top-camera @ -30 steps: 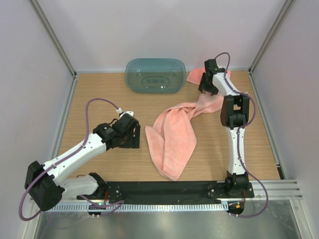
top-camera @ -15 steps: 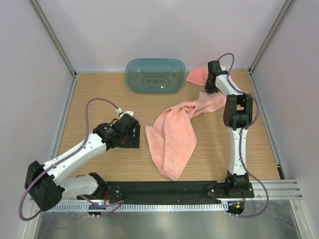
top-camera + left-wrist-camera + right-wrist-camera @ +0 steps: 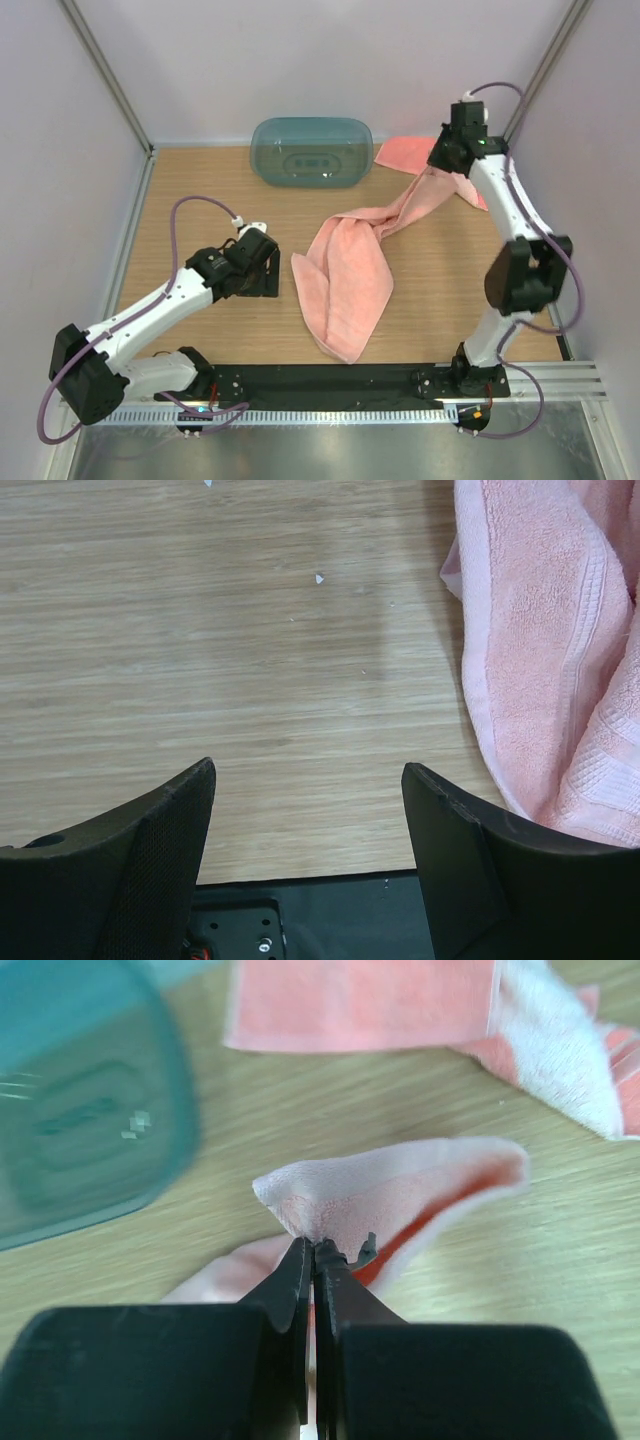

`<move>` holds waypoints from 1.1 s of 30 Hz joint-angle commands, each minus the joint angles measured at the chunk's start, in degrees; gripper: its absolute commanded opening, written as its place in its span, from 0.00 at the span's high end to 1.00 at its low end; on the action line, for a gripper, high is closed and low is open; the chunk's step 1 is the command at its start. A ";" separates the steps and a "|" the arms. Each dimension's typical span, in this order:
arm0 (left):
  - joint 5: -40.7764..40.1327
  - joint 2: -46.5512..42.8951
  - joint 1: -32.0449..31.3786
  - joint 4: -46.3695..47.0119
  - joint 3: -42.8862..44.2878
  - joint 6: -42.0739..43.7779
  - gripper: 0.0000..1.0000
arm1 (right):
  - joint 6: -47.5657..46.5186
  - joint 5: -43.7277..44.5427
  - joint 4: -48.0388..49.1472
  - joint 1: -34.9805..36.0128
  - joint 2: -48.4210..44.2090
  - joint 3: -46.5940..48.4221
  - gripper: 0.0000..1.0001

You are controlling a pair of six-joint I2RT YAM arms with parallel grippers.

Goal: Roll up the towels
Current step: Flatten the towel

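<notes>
One salmon-pink towel (image 3: 345,270) lies crumpled in the middle of the table, and a narrow strip of it stretches up toward the back right. My right gripper (image 3: 447,168) is shut on that strip's far corner and holds it off the table. In the right wrist view the fingers (image 3: 315,1250) pinch a raised fold of the towel (image 3: 400,1190). A second towel (image 3: 403,152) lies flat at the back right, behind the lifted corner. My left gripper (image 3: 262,285) rests low just left of the crumpled towel, open with nothing in it (image 3: 308,770); the towel's edge (image 3: 540,660) is beside its right finger.
A translucent teal oval tub (image 3: 311,152) stands at the back centre, close to the second towel (image 3: 360,1005) and also visible in the right wrist view (image 3: 80,1110). White walls with metal posts enclose the table. A black base rail (image 3: 330,380) runs along the near edge.
My right gripper closed on the towel's far corner and rose toward the back right, pulling the strip taut off the table. The left arm stayed still.
</notes>
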 commanded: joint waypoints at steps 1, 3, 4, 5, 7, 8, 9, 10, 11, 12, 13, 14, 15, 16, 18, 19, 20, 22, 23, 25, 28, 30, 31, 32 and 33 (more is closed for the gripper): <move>-1.68 -1.40 -0.06 0.62 0.07 -0.01 0.24 | 1.06 -2.57 1.78 0.26 -16.85 -5.75 0.99; -1.77 -0.61 0.03 1.06 0.07 -0.45 0.24 | 1.41 -2.49 2.39 0.34 -22.59 -10.34 0.99; -1.86 -0.09 0.03 1.06 0.15 -0.80 0.24 | 1.50 -1.97 2.49 0.34 -25.15 -14.89 0.99; -1.95 0.62 0.03 1.85 0.07 -1.41 0.24 | 1.68 -0.22 2.40 0.26 -30.22 -17.28 0.99; -0.29 2.37 0.03 3.78 -0.37 -3.25 0.24 | 2.73 2.33 2.84 0.34 -34.56 -24.90 0.99; 0.07 2.99 0.03 6.22 -0.81 -3.87 0.23 | 3.17 2.78 3.01 0.34 -38.14 -27.30 0.99; 0.60 4.04 0.03 7.73 -1.42 -4.92 0.23 | 3.43 2.96 3.36 0.26 -39.48 -29.50 0.99; 0.95 4.49 0.12 9.22 -1.69 -5.37 0.23 | 3.61 2.96 3.80 0.26 -40.63 -33.35 0.99; 1.30 5.10 0.03 12.11 -2.04 -5.54 0.22 | 3.44 2.53 4.07 0.26 -41.16 -34.61 0.99; 1.48 5.89 0.03 13.44 -2.04 -5.72 0.22 | 3.44 2.17 3.63 0.26 -41.34 -35.58 0.99; 1.74 7.38 0.03 14.76 -2.04 -5.90 0.21 | 3.26 1.82 3.20 0.26 -41.26 -36.28 0.99; 2.53 8.35 0.03 17.56 -1.96 -5.90 0.21 | 3.17 1.47 2.67 0.26 -41.17 -36.64 0.99; 3.14 9.23 0.03 19.07 -1.95 -5.90 0.21 | 3.00 0.42 2.58 0.26 -41.26 -36.81 0.99; 4.11 9.93 0.03 20.73 -1.95 -5.90 0.21 | 2.82 0.24 2.40 0.26 -41.26 -37.25 0.99; 5.52 12.22 0.12 25.66 -2.30 -5.81 0.21 | 2.47 -0.03 2.14 0.26 -41.43 -37.17 0.99; 5.78 13.18 0.03 26.89 -2.31 -5.81 0.21 | 2.30 -0.11 2.05 0.26 -41.34 -37.08 0.99; 5.96 15.19 0.03 29.34 -2.04 -5.81 0.21 | 2.12 -0.11 1.79 0.17 -41.26 -36.99 0.99; 5.79 17.40 0.12 31.20 -1.34 -5.90 0.21 | 1.77 -0.81 1.43 0.26 -41.08 -36.82 0.99; 5.79 18.45 0.12 32.60 -0.99 -5.90 0.21 | 1.59 -0.82 1.43 0.26 -41.08 -36.90 0.99; 5.00 22.06 0.03 33.23 0.85 -6.07 0.21 | 1.33 -1.26 1.35 0.34 -40.99 -36.90 0.99; 4.21 26.54 0.12 34.02 3.49 -6.07 0.20 | 0.80 -1.34 1.26 0.34 -40.73 -36.91 0.99; 4.64 28.21 0.56 35.34 4.46 -5.99 0.20 | 0.54 -1.43 1.08 0.26 -40.55 -36.73 0.99; 5.25 29.87 0.73 35.86 5.16 -5.99 0.21 | 0.36 -1.43 1.08 0.34 -40.47 -36.64 0.99; 6.74 30.50 1.08 37.09 5.43 -5.99 0.22 | 0.19 -1.52 0.99 0.26 -40.55 -36.55 0.99; 7.54 31.20 1.17 37.79 5.52 -6.16 0.26 | 0.19 -1.35 0.91 0.34 -40.47 -36.29 0.99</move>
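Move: Ahead and to the right of the left hand, the near towel's left corner lies about 9 cm forward, 8 cm right and 10 cm below; that towel's main heap has its middle roughly 22 cm to this hand's right, level with it. The right hand already holds the same towel's far right end aloft, bound for above a bare patch of table 17 cm back and a centimetre right. The second towel lies some 15 cm ahead of the right hand and 2 cm right, 17 cm below. Whipping the held end up and back towards the robot, the right hand climbs about 13 cm with the wrist tipping up some 20 degrees, then sinks to its starting height and level, 17 cm farther back, and stays there with its grip shut. Meanwhile the left hand reaches right, down and forward, 9 to 10 cm each way, rolling slightly left side down, to bring its open fingers around the towel's left corner. ##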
